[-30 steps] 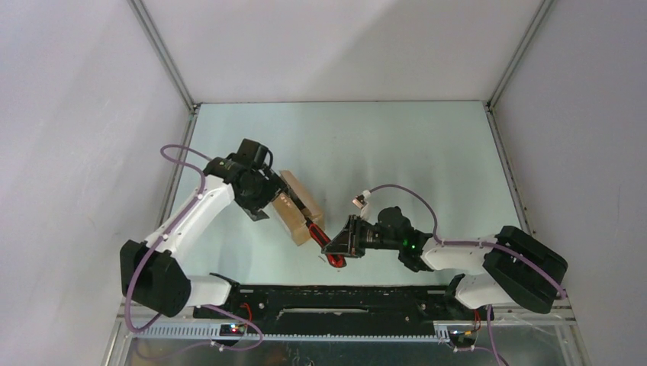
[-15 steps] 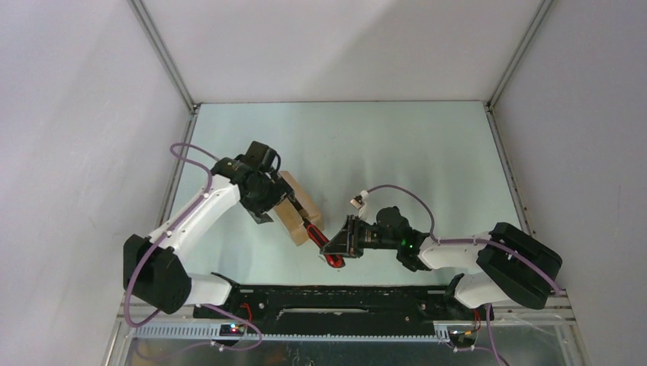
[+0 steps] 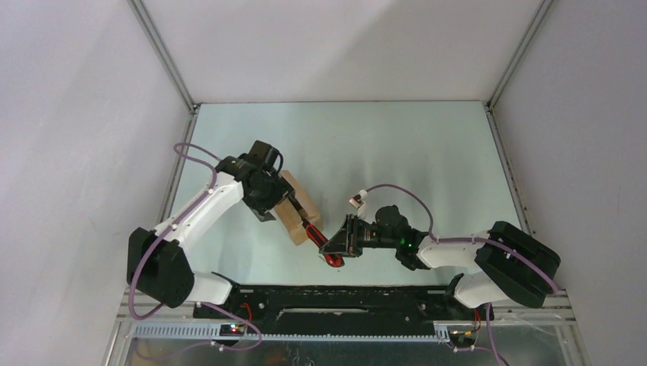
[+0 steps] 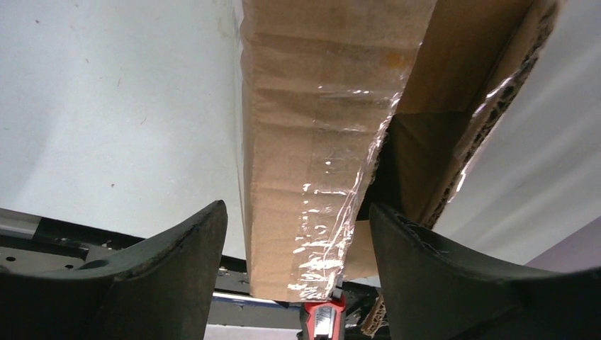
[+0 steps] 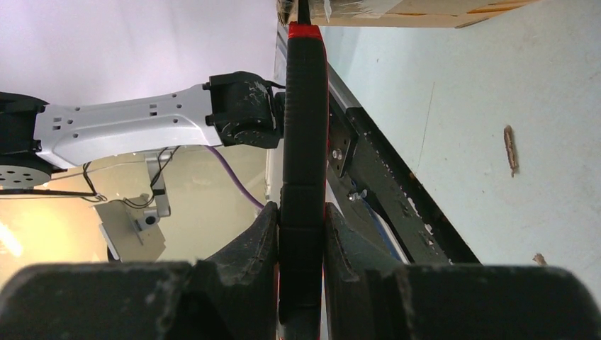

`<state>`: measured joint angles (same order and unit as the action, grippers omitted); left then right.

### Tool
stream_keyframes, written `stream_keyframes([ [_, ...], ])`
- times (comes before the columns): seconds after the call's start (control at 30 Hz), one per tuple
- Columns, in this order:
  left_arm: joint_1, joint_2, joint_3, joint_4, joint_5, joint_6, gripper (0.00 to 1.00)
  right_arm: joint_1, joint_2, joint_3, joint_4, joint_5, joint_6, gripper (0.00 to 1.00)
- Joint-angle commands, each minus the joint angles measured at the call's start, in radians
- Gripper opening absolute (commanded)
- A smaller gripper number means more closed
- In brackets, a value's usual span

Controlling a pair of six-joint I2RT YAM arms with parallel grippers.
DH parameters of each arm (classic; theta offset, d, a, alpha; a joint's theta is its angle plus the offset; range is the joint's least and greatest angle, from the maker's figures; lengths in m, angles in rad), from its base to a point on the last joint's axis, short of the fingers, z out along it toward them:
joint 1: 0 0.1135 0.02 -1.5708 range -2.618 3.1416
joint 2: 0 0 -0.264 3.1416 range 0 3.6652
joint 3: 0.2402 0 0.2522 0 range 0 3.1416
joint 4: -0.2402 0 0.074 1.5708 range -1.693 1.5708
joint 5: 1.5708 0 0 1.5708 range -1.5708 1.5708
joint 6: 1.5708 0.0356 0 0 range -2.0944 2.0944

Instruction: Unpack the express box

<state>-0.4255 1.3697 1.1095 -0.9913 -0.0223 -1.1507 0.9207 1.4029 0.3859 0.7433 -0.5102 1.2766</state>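
Observation:
The express box (image 3: 294, 204), a brown taped carton with a flap raised, lies on the pale table left of centre. My left gripper (image 3: 281, 203) is open and straddles it. In the left wrist view the box (image 4: 312, 163) sits between the fingers (image 4: 177, 269), with a thin gap on the left side. My right gripper (image 3: 333, 244) is shut on a red-handled knife (image 3: 314, 233). In the right wrist view the knife (image 5: 303, 106) points up to the box's edge (image 5: 397, 8), and its blade tip meets the tape there. The knife's red tip also shows under the box (image 4: 322, 319).
A black rail (image 3: 336, 293) runs along the near edge by the arm bases. Grey walls close in the table (image 3: 427, 152) on three sides. Small brown scraps (image 5: 509, 138) lie on the table. My left arm (image 5: 127, 127) shows in the right wrist view.
My left gripper has come down slightly and the box has stayed in place. My right gripper has hardly moved, with the knife still at the box.

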Motion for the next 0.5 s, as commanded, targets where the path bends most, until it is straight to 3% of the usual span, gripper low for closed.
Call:
stream_keyframes([
  [0.0,-0.007,-0.006,-0.016,0.034,-0.013,-0.024,0.73,-0.008,0.000,0.039,0.057,-0.019,0.026,0.00],
  [0.23,-0.009,-0.019,-0.045,0.055,-0.022,-0.040,0.53,-0.017,-0.017,0.038,0.069,-0.034,0.046,0.00],
  [0.47,-0.011,-0.041,-0.044,0.063,-0.047,-0.059,0.48,-0.019,-0.045,0.038,0.065,-0.051,0.063,0.00],
])
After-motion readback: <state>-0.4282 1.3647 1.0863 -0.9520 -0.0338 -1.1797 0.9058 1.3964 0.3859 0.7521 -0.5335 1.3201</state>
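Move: The express box lies just beneath the open left fingers, which stand either side of its taped left strip; its middle is roughly 3 cm to their right, 1 cm nearer the base and 5 cm down. The cutter in the right fingers lies about 11 cm back and 10 cm right of the left hand, at much the same height. From the right hand, the box is some 9 cm ahead, 8 cm left and 5 cm lower. Close the left gripper from wide open to about half, pinching the box's taped strip with one finger on its outer side and the other in the cut opening; ease only about 0.5 cm forward as you do, fingers still pointing down. Keep the right hand almost in place, holding the cutter with its blade at the box's near end and rising barely 0.5 cm. ##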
